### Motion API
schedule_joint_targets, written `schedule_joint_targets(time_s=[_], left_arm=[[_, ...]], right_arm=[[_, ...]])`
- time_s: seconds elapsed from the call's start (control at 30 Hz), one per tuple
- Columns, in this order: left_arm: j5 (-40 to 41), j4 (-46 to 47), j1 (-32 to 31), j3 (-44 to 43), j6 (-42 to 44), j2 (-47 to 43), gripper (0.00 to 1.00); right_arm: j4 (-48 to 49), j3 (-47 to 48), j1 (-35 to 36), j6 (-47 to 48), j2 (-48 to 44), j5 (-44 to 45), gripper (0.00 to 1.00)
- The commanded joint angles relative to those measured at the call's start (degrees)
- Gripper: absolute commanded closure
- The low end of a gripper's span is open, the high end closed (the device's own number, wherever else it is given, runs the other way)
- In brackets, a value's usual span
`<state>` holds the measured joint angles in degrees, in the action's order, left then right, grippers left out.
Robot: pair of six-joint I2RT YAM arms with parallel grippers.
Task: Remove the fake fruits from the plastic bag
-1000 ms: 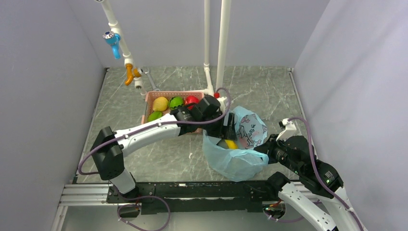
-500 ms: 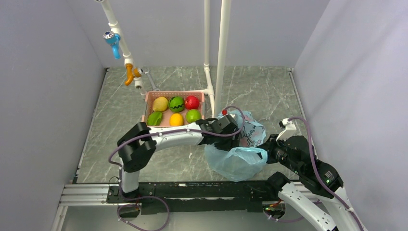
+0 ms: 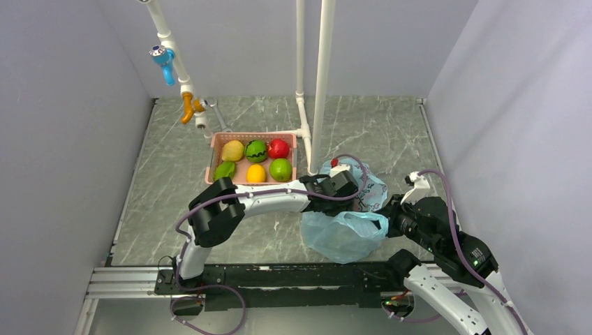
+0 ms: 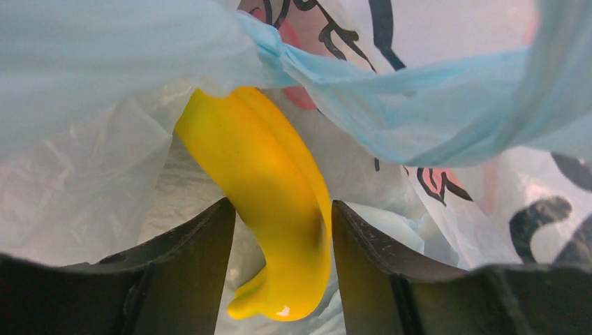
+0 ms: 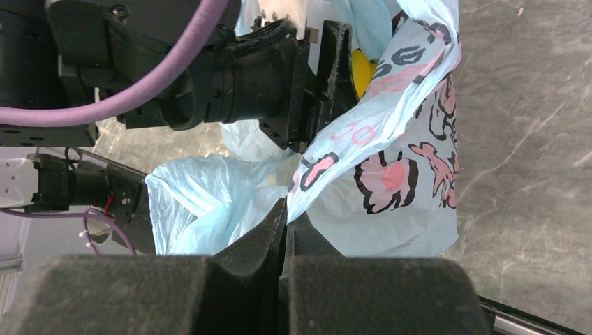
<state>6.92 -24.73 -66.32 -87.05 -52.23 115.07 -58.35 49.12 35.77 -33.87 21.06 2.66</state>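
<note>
The light-blue plastic bag [image 3: 342, 237] lies right of centre on the table, its printed side up. My left gripper [image 4: 283, 202] reaches inside the bag, and both fingertips press the sides of a yellow banana [image 4: 272, 181]. From above, that gripper's tips are buried under the bag's folds. My right gripper [image 5: 286, 209] is shut on the bag's rim [image 5: 391, 223] and holds it up. A sliver of the banana [image 5: 361, 70] shows at the bag's mouth. A yellow pear [image 3: 233, 150], watermelon [image 3: 256, 151], red apple [image 3: 278, 148], green apple [image 3: 280, 168] and orange [image 3: 256, 173] sit in the pink basket [image 3: 253, 135].
White pipe posts [image 3: 322, 77] stand behind the basket and bag. A pipe with a blue valve [image 3: 163, 57] slants along the back left. Grey walls close in both sides. A metal rail [image 3: 279, 279] runs along the near edge.
My left arm swung off the basket and reached lower into the bag. Its jaws narrowed onto the banana. The right gripper kept its hold on the bag.
</note>
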Motion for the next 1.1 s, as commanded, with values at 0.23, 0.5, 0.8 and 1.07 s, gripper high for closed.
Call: schedule_joint_targets(time_s=[0.23, 0.5, 0.8, 1.07], left_arm=[[-3.6, 2.7, 0.0, -0.6, 4.3, -3.0, 0.79], [-9.5, 7.6, 0.7, 3.4, 10.2, -11.7, 0.98], [-17.3, 13.0, 1.8, 7.0, 14.2, -17.7, 0.99], [-22.3, 16.8, 2.9, 9.4, 20.1, -24.8, 1.0]], right_arm=[[2.5, 0.7, 0.2, 0.5, -0.5, 0.4, 1.0], [2.8, 0.4, 0.3, 0.5, -0.3, 0.5, 1.0], [2.9, 0.5, 0.3, 0.4, -0.2, 0.8, 1.0], [2.6, 1.3, 0.2, 0.0, 0.2, 1.8, 1.0]])
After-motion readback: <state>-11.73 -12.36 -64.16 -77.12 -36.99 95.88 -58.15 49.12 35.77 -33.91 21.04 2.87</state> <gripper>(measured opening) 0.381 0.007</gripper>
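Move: The bananas lie inside the bag almost between the left hand's open fingers, their middle about 2 cm ahead, 1 cm right and 2 cm below. The bag rim pinched by the right hand is some 6 cm back, 7 cm right and 14 cm higher; the upright white pipe's foot is about 11 cm ahead and 11 cm left. The basket lies 15 cm ahead, 29 cm left and 3 cm down. From the right hand the bananas are about 8 cm ahead, 6 cm left and 16 cm down. The left fingers first close on the bananas near their closer end, barely travelling, and pinch them across their width. Keeping that grip, the left hand then draws them almost straight up out of the depth of the bag by about 12 cm, easing back 3 or 4 cm and turning some 20 degrees clockwise while the fingers swing up to a flatter slant towards the right, as the right hand stays put and keeps the rim pinched. ##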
